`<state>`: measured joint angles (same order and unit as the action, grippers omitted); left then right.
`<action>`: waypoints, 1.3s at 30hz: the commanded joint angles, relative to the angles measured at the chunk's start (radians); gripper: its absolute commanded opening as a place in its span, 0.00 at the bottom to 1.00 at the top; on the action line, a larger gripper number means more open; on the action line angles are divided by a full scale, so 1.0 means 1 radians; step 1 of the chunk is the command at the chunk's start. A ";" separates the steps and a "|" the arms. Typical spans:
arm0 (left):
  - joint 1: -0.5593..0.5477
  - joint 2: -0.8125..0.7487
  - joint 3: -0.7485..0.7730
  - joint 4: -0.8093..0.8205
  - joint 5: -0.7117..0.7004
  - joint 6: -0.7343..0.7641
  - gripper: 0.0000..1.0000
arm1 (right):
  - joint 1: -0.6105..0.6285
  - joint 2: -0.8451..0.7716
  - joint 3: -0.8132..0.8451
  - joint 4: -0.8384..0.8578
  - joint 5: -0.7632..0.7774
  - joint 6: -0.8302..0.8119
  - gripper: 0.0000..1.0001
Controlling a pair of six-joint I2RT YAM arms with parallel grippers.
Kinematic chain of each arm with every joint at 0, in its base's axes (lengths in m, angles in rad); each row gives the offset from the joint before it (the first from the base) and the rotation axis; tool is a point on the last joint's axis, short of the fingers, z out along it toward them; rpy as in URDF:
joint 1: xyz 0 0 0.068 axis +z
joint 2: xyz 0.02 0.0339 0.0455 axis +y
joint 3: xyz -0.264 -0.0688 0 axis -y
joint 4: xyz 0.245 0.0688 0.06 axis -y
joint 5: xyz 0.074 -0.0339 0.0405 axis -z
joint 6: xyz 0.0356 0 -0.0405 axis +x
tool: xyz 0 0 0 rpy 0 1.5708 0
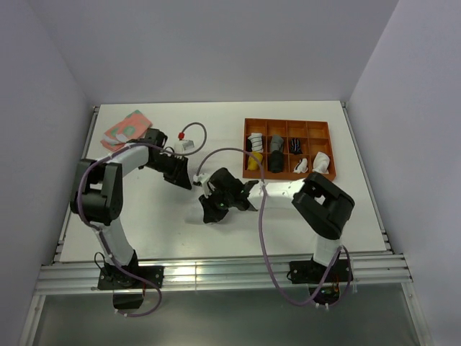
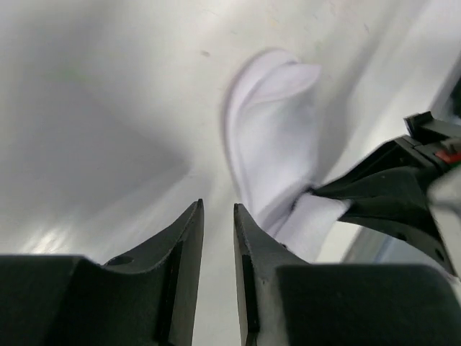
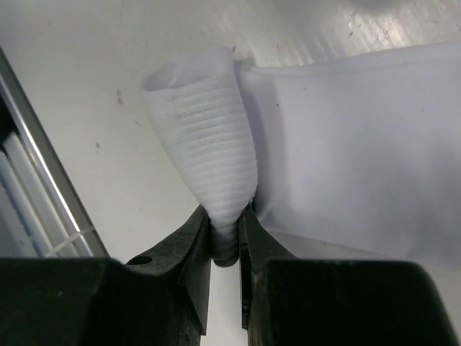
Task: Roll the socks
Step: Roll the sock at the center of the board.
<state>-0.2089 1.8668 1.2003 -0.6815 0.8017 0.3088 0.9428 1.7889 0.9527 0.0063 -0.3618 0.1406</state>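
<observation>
A white sock (image 2: 277, 137) lies flat on the table, its toe pointing away in the left wrist view. My right gripper (image 3: 225, 213) is shut on its ribbed cuff (image 3: 209, 137), which stands bunched up in a cone. My left gripper (image 2: 217, 205) hovers just beside the sock with a narrow gap between its jaws and only table showing in it. From above, both grippers meet mid-table, left (image 1: 189, 179) and right (image 1: 206, 186), and only a scrap of the white sock (image 1: 196, 177) shows. A pink sock with teal patches (image 1: 128, 128) lies at the far left.
An orange compartment tray (image 1: 245, 140) stands at the back right with several rolled socks (image 1: 275, 155) in it. The right arm's black fingers (image 2: 374, 191) reach in from the right in the left wrist view. Cables loop over the middle of the table.
</observation>
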 commanded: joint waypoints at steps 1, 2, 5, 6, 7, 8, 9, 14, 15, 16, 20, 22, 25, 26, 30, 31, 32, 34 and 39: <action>0.026 -0.144 -0.063 0.193 -0.071 -0.068 0.28 | -0.056 0.092 0.084 -0.104 -0.155 0.043 0.00; 0.028 -0.170 -0.102 0.210 -0.103 -0.054 0.29 | -0.067 0.113 0.105 -0.127 -0.182 0.040 0.01; 0.031 -0.264 -0.168 0.266 -0.168 -0.016 0.29 | -0.102 0.173 0.187 -0.206 -0.268 0.050 0.01; 0.031 -0.283 -0.182 0.273 -0.179 -0.004 0.30 | -0.108 0.202 0.205 -0.224 -0.322 0.050 0.02; 0.031 -0.319 -0.192 0.280 -0.188 0.030 0.31 | -0.125 0.211 0.239 -0.248 -0.338 0.065 0.02; 0.031 -0.337 -0.215 0.293 -0.194 0.033 0.31 | -0.134 0.219 0.250 -0.252 -0.350 0.079 0.02; 0.031 -0.360 -0.234 0.310 -0.225 0.039 0.32 | -0.145 0.231 0.259 -0.258 -0.379 0.086 0.02; 0.028 -0.552 -0.381 0.431 -0.246 0.156 0.46 | -0.214 0.285 0.325 -0.330 -0.486 0.114 0.03; 0.028 -0.572 -0.398 0.445 -0.246 0.173 0.49 | -0.222 0.290 0.336 -0.345 -0.482 0.117 0.03; 0.017 -0.604 -0.413 0.456 -0.252 0.212 0.51 | -0.225 0.300 0.368 -0.389 -0.499 0.110 0.03; -0.027 -0.647 -0.476 0.482 -0.288 0.324 0.58 | -0.246 0.355 0.442 -0.485 -0.499 0.103 0.04; -0.058 -0.678 -0.498 0.487 -0.288 0.377 0.60 | -0.256 0.363 0.457 -0.496 -0.508 0.112 0.04; -0.113 -0.753 -0.595 0.523 -0.305 0.455 0.66 | -0.268 0.379 0.472 -0.514 -0.531 0.111 0.04; -0.132 -0.779 -0.625 0.537 -0.311 0.481 0.68 | -0.269 0.382 0.477 -0.520 -0.531 0.109 0.04; -0.214 -0.825 -0.696 0.573 -0.337 0.559 0.77 | -0.277 0.395 0.492 -0.542 -0.539 0.105 0.04; -0.222 -0.815 -0.696 0.568 -0.343 0.566 0.85 | -0.282 0.400 0.495 -0.543 -0.540 0.103 0.04; -0.231 -0.808 -0.706 0.576 -0.352 0.573 0.90 | -0.282 0.403 0.498 -0.545 -0.536 0.105 0.04; -0.259 -0.824 -0.741 0.608 -0.363 0.590 0.91 | -0.283 0.411 0.503 -0.549 -0.540 0.105 0.04; -0.303 -0.801 -0.762 0.643 -0.361 0.604 0.91 | -0.286 0.420 0.509 -0.554 -0.542 0.102 0.04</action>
<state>-0.4915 1.0584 0.4484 -0.1120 0.4454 0.8707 0.6643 2.1826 1.4288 -0.5121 -0.9180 0.2527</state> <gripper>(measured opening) 0.913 0.213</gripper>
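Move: I still pinch the ribbed cuff of the white sock with my right hand. The rest of the sock lies flat under and just in front of those fingers, its middle about 2 cm ahead and 1 cm lower. From my left hand, which is empty and partly open, the sock is some 9 cm back, 7 cm to the right and 3 cm below. From my right hand, the yellow sock lies around 19 cm ahead and 15 cm right, the wooden box's middle 23 cm ahead and 27 cm right. Keeping my pinch on the cuff, I turn my right hand about 40 degrees, fingertips swinging back, while carrying the cuff about 4 cm forward, low over the table. My left hand rises and eases left, then comes back and down, opening wide and rolling some 65 degrees clockwise as seen along its fingers, to face the sock from the left without touching it. ##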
